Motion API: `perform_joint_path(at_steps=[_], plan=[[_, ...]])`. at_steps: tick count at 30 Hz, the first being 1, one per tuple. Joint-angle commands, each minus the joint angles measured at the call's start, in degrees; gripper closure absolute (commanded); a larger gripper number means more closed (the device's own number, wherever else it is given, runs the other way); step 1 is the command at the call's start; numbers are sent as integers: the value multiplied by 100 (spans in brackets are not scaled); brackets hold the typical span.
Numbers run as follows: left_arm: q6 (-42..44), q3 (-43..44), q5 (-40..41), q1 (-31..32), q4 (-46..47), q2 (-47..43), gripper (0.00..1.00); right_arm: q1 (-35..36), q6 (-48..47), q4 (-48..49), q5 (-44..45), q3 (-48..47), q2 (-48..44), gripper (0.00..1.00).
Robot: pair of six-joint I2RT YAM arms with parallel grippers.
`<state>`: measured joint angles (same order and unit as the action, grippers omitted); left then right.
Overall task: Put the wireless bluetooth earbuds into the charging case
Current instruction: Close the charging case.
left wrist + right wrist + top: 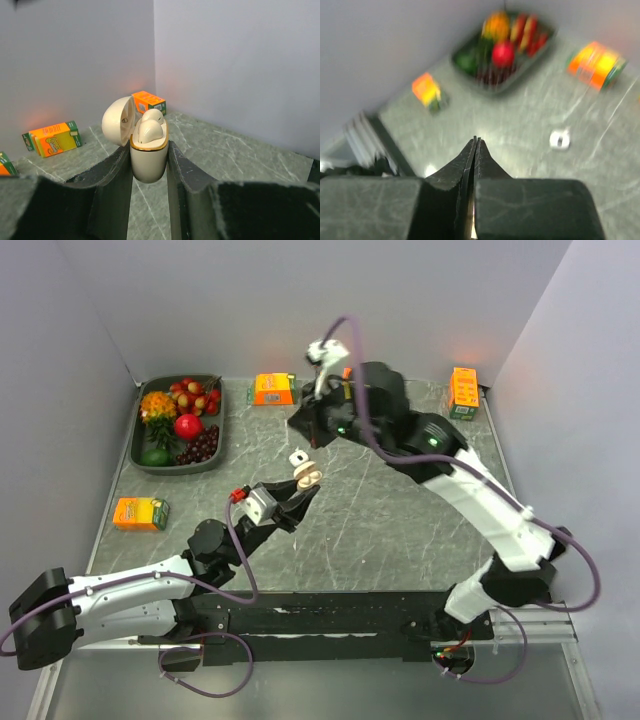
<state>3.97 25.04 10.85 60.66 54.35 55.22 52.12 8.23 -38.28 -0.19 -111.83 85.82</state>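
Observation:
The cream charging case [148, 162] with a gold rim is pinched between the black fingers of my left gripper [149, 157], held above the table. Its domed lid [119, 121] hangs open to the left. Both white earbuds [150, 127] sit in the case, their rounded tops above the rim. In the top view the case [308, 478] is at the table's middle. My right gripper [308, 428] hovers just behind it, apart from it. In the right wrist view its fingertips [476, 141] are shut flat together with nothing between them.
A dark tray of fruit [143, 455] sits at the back left. Orange cartons stand at the left [140, 512], the back middle [272, 388] and the back right [462, 392]. A small white piece with a hole [560, 139] shows blurred on the table.

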Motion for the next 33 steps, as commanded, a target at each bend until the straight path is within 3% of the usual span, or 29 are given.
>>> perform_joint_path(at_steps=[1, 15, 33], plan=[[174, 45, -233, -11, -108, -170, 99, -26, 38, -1410, -701, -559, 435, 100], [139, 36, 22, -11, 58, -108, 99, 0, 276, -1348, -1089, 443, 84, 100], [34, 45, 435, -11, 129, -47, 99, 97, 548, -1102, -747, 1251, -628, 100]])
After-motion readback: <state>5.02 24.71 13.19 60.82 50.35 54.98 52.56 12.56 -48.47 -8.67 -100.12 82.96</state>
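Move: The left hand holds the charging case upright, its open lid tipping forward-left, about 3 cm ahead, 1 cm left and 4 cm above that hand. From the closed, empty right fingers the lid lies some 3 cm back, in line sideways and 9 cm below; the case body lies about 5 cm back, 2 cm right and 11 cm below. The white case on the table stands roughly 18 cm ahead, 1 cm left and far below the right hand, about 38 cm. The right hand, fingers kept shut, drops about 10 cm onto the open lid, quickly at first and then slower, its fingertips tipping some 20 degrees farther down; it then eases back and to the right, about 5 cm back overall, bringing its fingertips against the lid and pushing it over towards the case body. The left hand keeps its pinch on the body and sinks about 2 cm, most of that once the right hand is already low, then edges slightly forward at the end. ##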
